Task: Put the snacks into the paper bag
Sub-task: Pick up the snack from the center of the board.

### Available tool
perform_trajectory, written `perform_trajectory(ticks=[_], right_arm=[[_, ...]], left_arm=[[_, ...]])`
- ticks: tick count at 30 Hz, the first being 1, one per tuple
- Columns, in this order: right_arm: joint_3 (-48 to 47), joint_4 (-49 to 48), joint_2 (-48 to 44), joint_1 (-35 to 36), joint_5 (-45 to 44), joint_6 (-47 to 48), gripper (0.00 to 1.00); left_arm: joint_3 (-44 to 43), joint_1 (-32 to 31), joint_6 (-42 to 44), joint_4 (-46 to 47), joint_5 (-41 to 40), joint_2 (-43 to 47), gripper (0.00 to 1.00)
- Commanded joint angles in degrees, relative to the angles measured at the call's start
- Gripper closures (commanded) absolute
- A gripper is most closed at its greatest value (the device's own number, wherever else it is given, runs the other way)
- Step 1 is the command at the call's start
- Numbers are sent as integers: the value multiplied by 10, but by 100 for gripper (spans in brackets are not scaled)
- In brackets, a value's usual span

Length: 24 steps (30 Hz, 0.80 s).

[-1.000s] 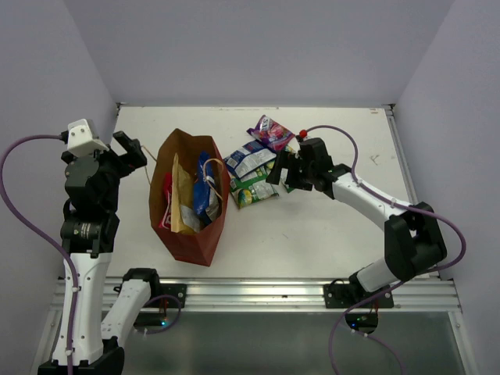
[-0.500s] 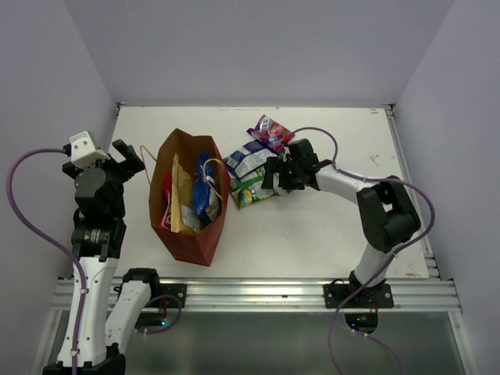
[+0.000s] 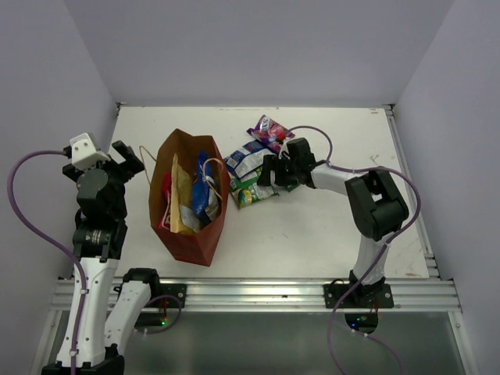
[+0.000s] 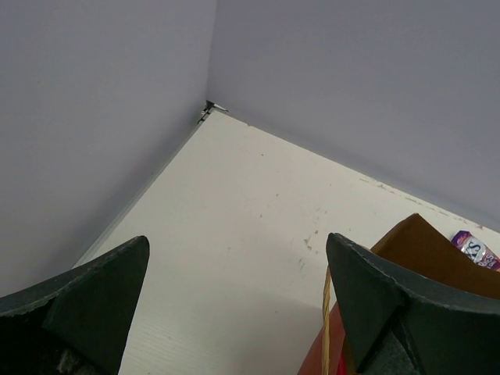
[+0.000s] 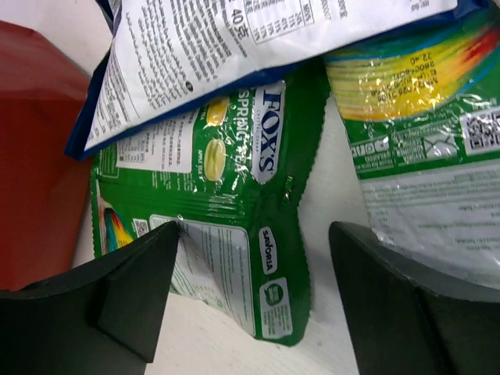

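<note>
The brown paper bag stands open at centre-left with several snacks inside. On the table to its right lie a purple-pink packet, a blue-white packet and green packets. My right gripper is down over the green ones. In the right wrist view it is open, its jaws on either side of the green FOX'S packet, beside another green packet. My left gripper is open and empty, left of the bag. Its view shows the bag rim and a loop handle.
The red side of the bag is close on the left of the right gripper. The blue-white packet overlaps the top of the green one. Grey walls close the table at the back and sides; its far corner is in view.
The right gripper has moved left and down onto the green packets, and its jaws have narrowed a little. The left arm has shifted slightly and stays open.
</note>
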State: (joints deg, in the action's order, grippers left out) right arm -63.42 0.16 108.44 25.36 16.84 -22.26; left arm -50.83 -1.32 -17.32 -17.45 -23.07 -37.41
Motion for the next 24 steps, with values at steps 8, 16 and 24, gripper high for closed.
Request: perform_trajectory(ticks=[8, 16, 24], right_arm=[[30, -56, 31, -19, 64, -16, 67], [116, -42, -78, -19, 36, -23, 98], [162, 26, -222, -20, -30, -16, 100]], left_arm=[[4, -8, 4, 29, -4, -1, 2], [6, -13, 4, 29, -3, 4, 2], [12, -18, 4, 30, -6, 14, 2]])
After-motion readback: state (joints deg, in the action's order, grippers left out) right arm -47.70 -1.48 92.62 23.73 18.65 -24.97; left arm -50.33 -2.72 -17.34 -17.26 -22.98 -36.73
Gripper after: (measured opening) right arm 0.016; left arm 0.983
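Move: Your right hand hangs wide open just above the near green Fox's packet, whose middle lies roughly 4 cm left, 1 cm back and 2 cm below. The blue-white packet overlapping that snack is about 7 cm ahead and 8 cm left, the second green packet some 5 cm ahead and 3 cm right. The paper bag's middle stands about 23 cm left and 3 cm back. From your left hand, the Fox's packet is roughly 10 cm ahead, 31 cm right and 31 cm below. Close the right gripper from wide open to shut on the right-hand end of the Fox's packet, easing about a centimetre left and slightly down as the fingers come together. Then, keeping the pinch, drag the packet back some 6 cm and right about 4 cm, away from the blue-white packet and the bag, rising a couple of centimetres towards the end. ##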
